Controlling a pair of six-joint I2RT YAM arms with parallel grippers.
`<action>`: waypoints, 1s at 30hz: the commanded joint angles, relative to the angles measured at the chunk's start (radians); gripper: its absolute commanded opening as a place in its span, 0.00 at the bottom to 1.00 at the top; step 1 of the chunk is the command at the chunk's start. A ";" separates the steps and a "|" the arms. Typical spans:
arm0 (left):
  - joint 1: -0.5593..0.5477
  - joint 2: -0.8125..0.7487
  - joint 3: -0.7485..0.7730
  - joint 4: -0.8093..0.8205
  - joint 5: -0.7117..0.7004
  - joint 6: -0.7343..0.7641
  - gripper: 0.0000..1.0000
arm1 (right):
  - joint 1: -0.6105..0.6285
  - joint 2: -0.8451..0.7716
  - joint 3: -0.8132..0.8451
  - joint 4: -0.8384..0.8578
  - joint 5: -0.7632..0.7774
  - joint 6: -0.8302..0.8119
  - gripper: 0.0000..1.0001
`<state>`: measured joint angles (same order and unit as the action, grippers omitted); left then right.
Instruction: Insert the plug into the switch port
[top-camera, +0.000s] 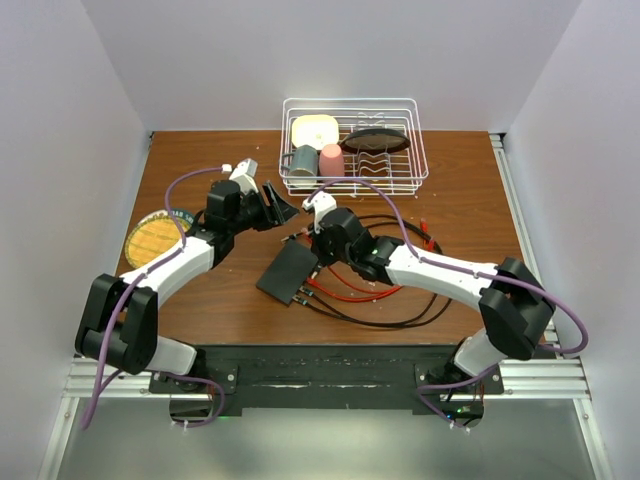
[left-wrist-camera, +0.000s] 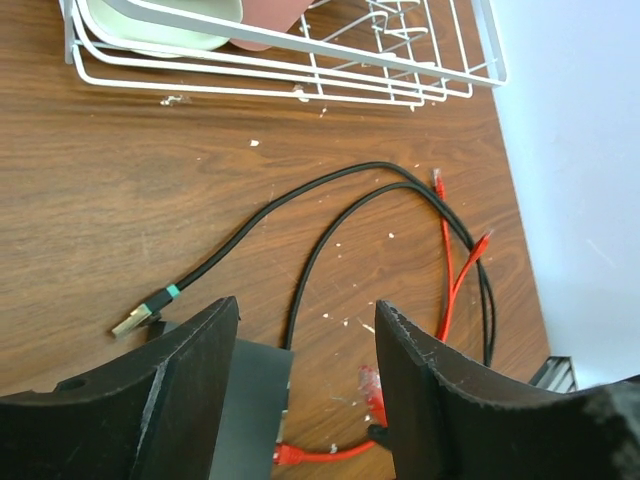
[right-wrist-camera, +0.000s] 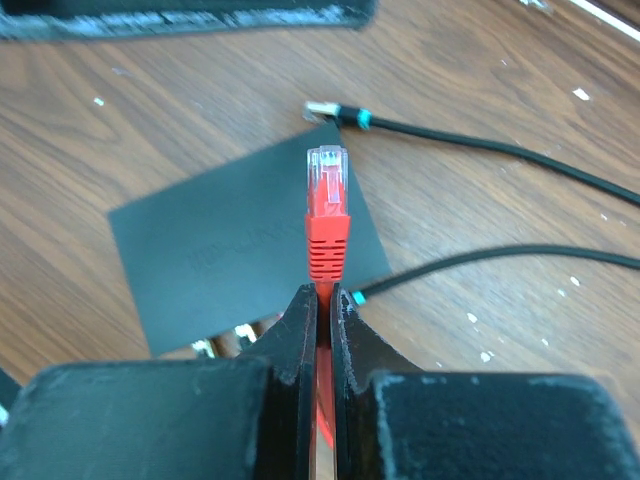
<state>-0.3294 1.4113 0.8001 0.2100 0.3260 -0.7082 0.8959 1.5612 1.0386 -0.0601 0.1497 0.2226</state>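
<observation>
The switch (top-camera: 289, 272) is a flat matte-black box lying on the wooden table; it also shows in the right wrist view (right-wrist-camera: 250, 240) and the left wrist view (left-wrist-camera: 250, 400). My right gripper (top-camera: 318, 248) (right-wrist-camera: 323, 290) is shut on a red cable just behind its plug (right-wrist-camera: 327, 195). The plug's clear tip points over the switch's top face. My left gripper (top-camera: 283, 212) (left-wrist-camera: 307, 305) hangs open above the switch's far end, with nothing between its fingers (left-wrist-camera: 190, 380). The switch's socket edge is mostly visible.
A white wire dish rack (top-camera: 350, 145) with cups and plates stands at the back. Black cables (left-wrist-camera: 330, 200) with teal-banded plugs (right-wrist-camera: 340, 112) and red cables (left-wrist-camera: 455, 270) loop over the table right of the switch. A round yellow disc (top-camera: 152, 240) lies at the left.
</observation>
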 joint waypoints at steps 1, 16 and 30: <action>0.001 -0.008 0.034 -0.018 -0.005 0.078 0.60 | -0.002 -0.056 -0.017 -0.046 0.056 -0.058 0.00; 0.010 0.113 0.042 -0.112 -0.038 0.145 0.59 | -0.002 -0.040 -0.109 -0.092 0.024 -0.098 0.00; 0.013 0.205 0.016 -0.092 -0.030 0.162 0.56 | 0.000 0.125 -0.045 -0.138 -0.004 -0.141 0.00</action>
<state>-0.3271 1.5970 0.8219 0.0944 0.2993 -0.5808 0.8959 1.6844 0.9443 -0.1852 0.1616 0.1032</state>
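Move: The right hand still pinches the red plug. The free switch port lies about 13 cm below it, 2 cm back and 1 cm to its right; the plugged-in red plug is some 4 cm back, a loose black plug 2 cm back and 2 cm right, and the switch's middle 2 cm back and 5 cm left. From the empty left hand the switch's middle lies about 9 cm back and 16 cm down; another loose black plug is almost straight below. Down, mainly, with both hands together: the right sinks about 10 cm while swinging some 5 cm right and 3 cm back, bringing the held red plug in towards the port side of the switch as its fingers tip some 20 degrees steeper. The left, fingers staying open, drops about 9 cm towards the switch's far corner, slowly at first, its fingers also tilting further down. ##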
